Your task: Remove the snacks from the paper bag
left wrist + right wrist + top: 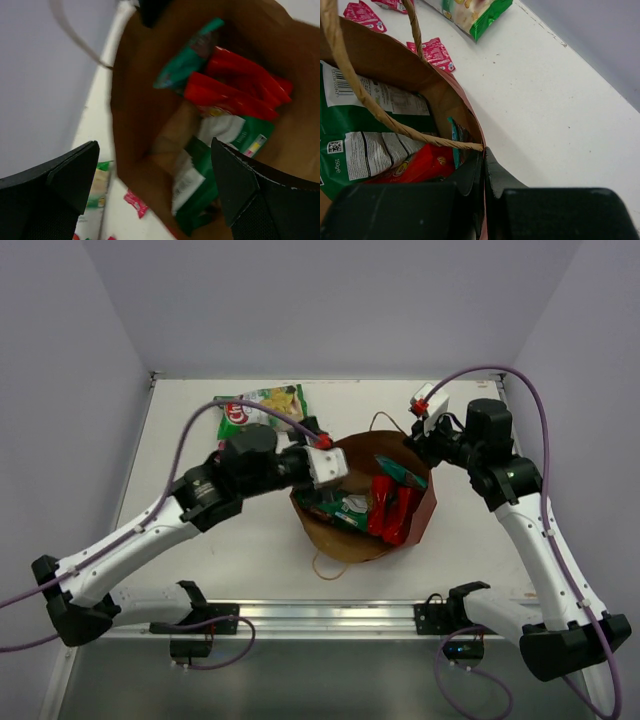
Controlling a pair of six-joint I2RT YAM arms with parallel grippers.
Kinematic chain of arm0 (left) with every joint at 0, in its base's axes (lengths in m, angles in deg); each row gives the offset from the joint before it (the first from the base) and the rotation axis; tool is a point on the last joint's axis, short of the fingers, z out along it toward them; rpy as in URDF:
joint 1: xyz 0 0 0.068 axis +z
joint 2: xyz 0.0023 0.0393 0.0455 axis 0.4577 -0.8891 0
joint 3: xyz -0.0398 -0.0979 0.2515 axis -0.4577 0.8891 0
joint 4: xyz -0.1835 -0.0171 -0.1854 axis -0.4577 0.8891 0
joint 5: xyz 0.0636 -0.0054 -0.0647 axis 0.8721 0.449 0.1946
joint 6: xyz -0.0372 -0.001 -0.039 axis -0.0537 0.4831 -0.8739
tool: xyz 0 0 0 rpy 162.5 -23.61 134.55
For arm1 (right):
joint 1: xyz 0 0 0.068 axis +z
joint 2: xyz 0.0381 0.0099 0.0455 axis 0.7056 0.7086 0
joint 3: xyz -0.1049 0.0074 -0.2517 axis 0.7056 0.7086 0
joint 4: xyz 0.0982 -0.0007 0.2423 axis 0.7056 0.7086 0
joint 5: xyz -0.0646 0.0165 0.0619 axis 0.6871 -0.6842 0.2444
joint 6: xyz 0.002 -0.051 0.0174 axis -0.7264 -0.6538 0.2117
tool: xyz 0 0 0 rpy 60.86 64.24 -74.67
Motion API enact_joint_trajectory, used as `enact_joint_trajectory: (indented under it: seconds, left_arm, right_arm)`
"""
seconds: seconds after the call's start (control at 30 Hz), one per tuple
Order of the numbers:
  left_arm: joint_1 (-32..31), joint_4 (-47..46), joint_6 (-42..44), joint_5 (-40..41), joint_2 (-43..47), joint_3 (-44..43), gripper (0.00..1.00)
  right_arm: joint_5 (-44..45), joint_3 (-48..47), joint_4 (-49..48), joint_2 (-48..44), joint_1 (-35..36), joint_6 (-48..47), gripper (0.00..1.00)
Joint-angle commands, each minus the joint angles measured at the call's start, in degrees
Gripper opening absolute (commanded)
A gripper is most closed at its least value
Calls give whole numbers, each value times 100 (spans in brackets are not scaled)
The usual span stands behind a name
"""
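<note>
The paper bag point(424, 518) stands open mid-table, red-brown outside, tan inside. In it lie a green-white packet point(348, 508), red packets point(392, 508) and a teal packet point(400, 472). My left gripper point(325, 466) is open over the bag's left rim; its wrist view looks down on the bag's wall point(135, 110), the green-white packet point(200, 190), the red packets point(235, 90) and the teal packet point(187, 60). My right gripper point(484, 155) is shut on the bag's far right rim point(465, 107), beside a handle point(380, 117). The large green-white chip bag point(262, 405) lies on the table behind the bag.
Small red-pink sachets point(435, 52) lie on the white table point(480, 540) between the chip bag point(475, 12) and the paper bag; one shows in the left wrist view point(136, 202). A loose handle point(330, 565) hangs at the bag's near side. Grey walls enclose the table.
</note>
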Motion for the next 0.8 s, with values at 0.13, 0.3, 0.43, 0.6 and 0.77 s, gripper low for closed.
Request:
enact_joint_trajectory:
  seconds: [0.13,0.3,0.43,0.6,0.77]
  left_arm:
    - [-1065,1067,730,727,-848,427,100]
    - [-1083,1173,932,465,-1297,269,100]
    - [-1092,1173,1169,490,-1648,260,95]
    - [-1092,1041,1284,570,-2097,208,66]
    - [-1092,717,1337,640,-1834,181,10]
  right_arm:
    - [-429,-304,-392,-199,11,-52,0]
    - [-420,-163,-462,-322,20,-52,0]
    - [-490,-137,-480,-323,20,-8,0]
    - [-526,-67,-515,-349,20,19,0]
    - [-464,21,-568,-375,20,10,0]
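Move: The green packet in the paper bag lies about 22 cm below the open left gripper, some 6 cm to its right and 2 cm back. Two red packets lie together about 12 cm to the right of the green one, level with it front to back; the teal packet is roughly 14 cm to its right and 8 cm farther out. From the right gripper the green packet is some 16 cm left, 12 cm back and 16 cm below. Plunge the left gripper about 20 cm down into the bag's mouth, drifting some 4 cm right and a little back, and tip it nearly 40 degrees so the fingers point steeply down. Go fast first, ease off, then sink the last few centimetres while closing the wide-open fingers to pinch the green packet. Keep the right gripper shut on the bag's rim. ##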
